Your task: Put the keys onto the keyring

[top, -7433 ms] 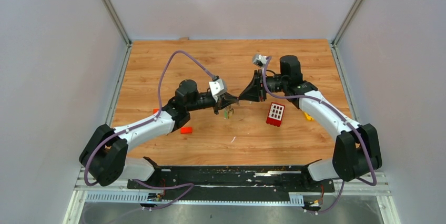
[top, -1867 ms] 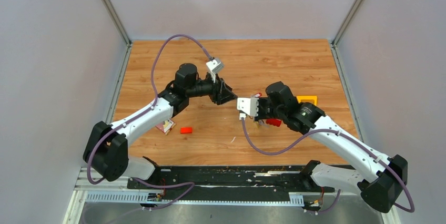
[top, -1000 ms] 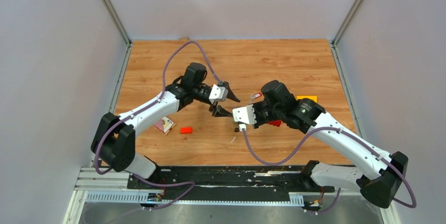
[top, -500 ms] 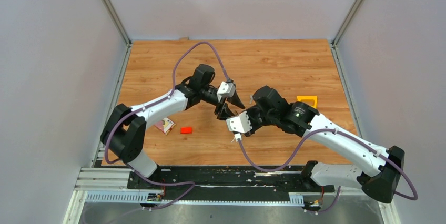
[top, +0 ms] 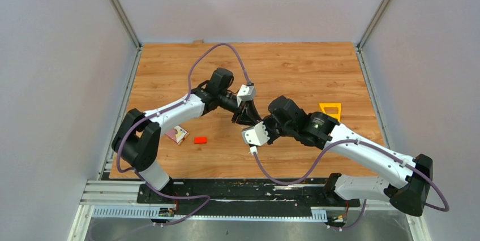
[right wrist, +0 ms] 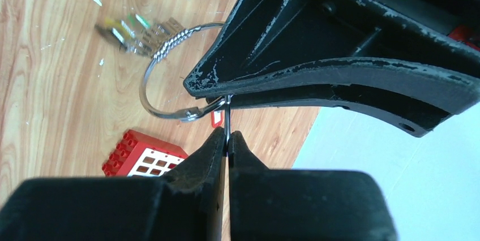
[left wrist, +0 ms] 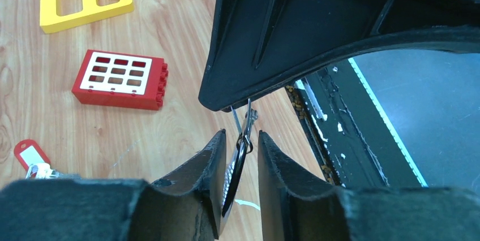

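Both grippers meet above the middle of the table. My right gripper (right wrist: 227, 135) (top: 261, 122) is shut on the thin wire of the keyring (right wrist: 151, 91). The ring loops away to the left, carrying several keys (right wrist: 136, 33) with green and yellow heads. My left gripper (left wrist: 240, 136) (top: 248, 116) stands around the wire loop of the keyring itself. The wire is near the left finger (left wrist: 212, 162), with a gap to the other one. A red-tagged key (left wrist: 31, 156) lies on the wood.
A red block with white squares (left wrist: 120, 78) (right wrist: 147, 159) lies under the grippers. A yellow plastic piece (top: 330, 108) (left wrist: 82, 3) sits to the right. A small red block (top: 200, 140) and a pink card (top: 177, 134) lie to the left.
The left arm moved a little nearer, and its jaws narrowed around the keyring's wire. The right arm moved a little nearer, and its jaws closed further.
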`<state>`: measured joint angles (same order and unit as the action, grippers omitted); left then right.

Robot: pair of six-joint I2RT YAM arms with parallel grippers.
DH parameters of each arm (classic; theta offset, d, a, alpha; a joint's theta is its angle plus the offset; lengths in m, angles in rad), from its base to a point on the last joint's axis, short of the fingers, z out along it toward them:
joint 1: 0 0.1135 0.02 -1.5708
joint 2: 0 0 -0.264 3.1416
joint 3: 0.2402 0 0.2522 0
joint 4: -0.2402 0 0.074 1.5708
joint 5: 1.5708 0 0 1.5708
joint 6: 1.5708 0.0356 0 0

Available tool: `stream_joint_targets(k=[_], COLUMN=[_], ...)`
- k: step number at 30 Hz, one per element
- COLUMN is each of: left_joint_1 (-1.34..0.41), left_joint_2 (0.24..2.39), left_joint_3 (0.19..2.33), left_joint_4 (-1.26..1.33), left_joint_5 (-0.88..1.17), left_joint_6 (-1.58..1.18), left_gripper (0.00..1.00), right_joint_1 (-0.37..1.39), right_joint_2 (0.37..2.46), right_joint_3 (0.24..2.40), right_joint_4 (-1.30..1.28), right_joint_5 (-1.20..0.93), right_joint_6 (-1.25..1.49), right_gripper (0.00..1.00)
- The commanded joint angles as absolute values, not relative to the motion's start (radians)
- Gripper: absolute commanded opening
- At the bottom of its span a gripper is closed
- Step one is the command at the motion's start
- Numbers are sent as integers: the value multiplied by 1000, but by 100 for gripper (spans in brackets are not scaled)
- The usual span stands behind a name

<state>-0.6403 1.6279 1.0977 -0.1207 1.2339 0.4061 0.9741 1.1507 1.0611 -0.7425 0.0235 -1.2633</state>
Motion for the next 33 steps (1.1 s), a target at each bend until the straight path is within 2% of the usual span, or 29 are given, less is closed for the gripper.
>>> stream_joint_targets(k=[1,8,11,13,17,20,23,25,33], left_joint_1=[-649,-651,-652,-651,-650,-651,-650,-646,-639], left_joint_2=[1644,1659,1663,1667,1661,1642,1589,1555,1474], left_joint_3=[1170,1190,1194,1200,1205,1182,1129,1094,1031], left_joint_4=[-208,-238,-253,-279,-268,-201,-82,-35,101], left_joint_5=[1270,1269,1263,1253,1176,1139,1124,1133,1242], left_joint_6=[452,461,465,485,437,341,249,219,87], left_gripper=[31,20,11,0,0,0,0,0,0], right_joint_1=[985,992,992,992,992,981,950,910,702], right_joint_2=[1138,1149,1150,1150,1142,1135,1117,1093,1000], right_joint_3=[1056,1051,1055,1059,1064,1072,1082,1090,1108], right_joint_4=[-688,-673,-669,-668,-652,-643,-643,-650,-697], right_joint_5=[87,109,115,118,134,135,103,37,-347], right_joint_6=[-1293,-1296,-1291,-1281,-1252,-1217,-1176,-1145,-1071], right_gripper=[0,0,0,0,0,10,32,39,42])
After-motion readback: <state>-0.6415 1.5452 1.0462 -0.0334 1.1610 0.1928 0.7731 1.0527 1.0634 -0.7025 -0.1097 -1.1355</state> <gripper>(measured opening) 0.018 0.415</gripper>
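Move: Just about at the left fingertips, roughly 1 cm to their right, is the strand of the keyring that the half-open left fingers straddle; for the right hand, already gripping the ring, that strand lies about 1 cm left and 1 cm below. From the left hand, the key bunch hangs some 3 cm back, 2 cm left and 6 cm down; on the table some 18 cm below, the red-tagged key lies 11 cm ahead and 7 cm right, the red block 4 cm ahead and 14 cm right. Closing almost in place, the left fingers pinch the keyring beside the right fingertips, which hold it nearly still. Only once they are shut does the right hand open to under half, let go and draw away to the right, up and forward, about 5 cm in all, tilting some 15 degrees; the left keeps its grip, rolls slightly and finally rises about 1.5 cm. ##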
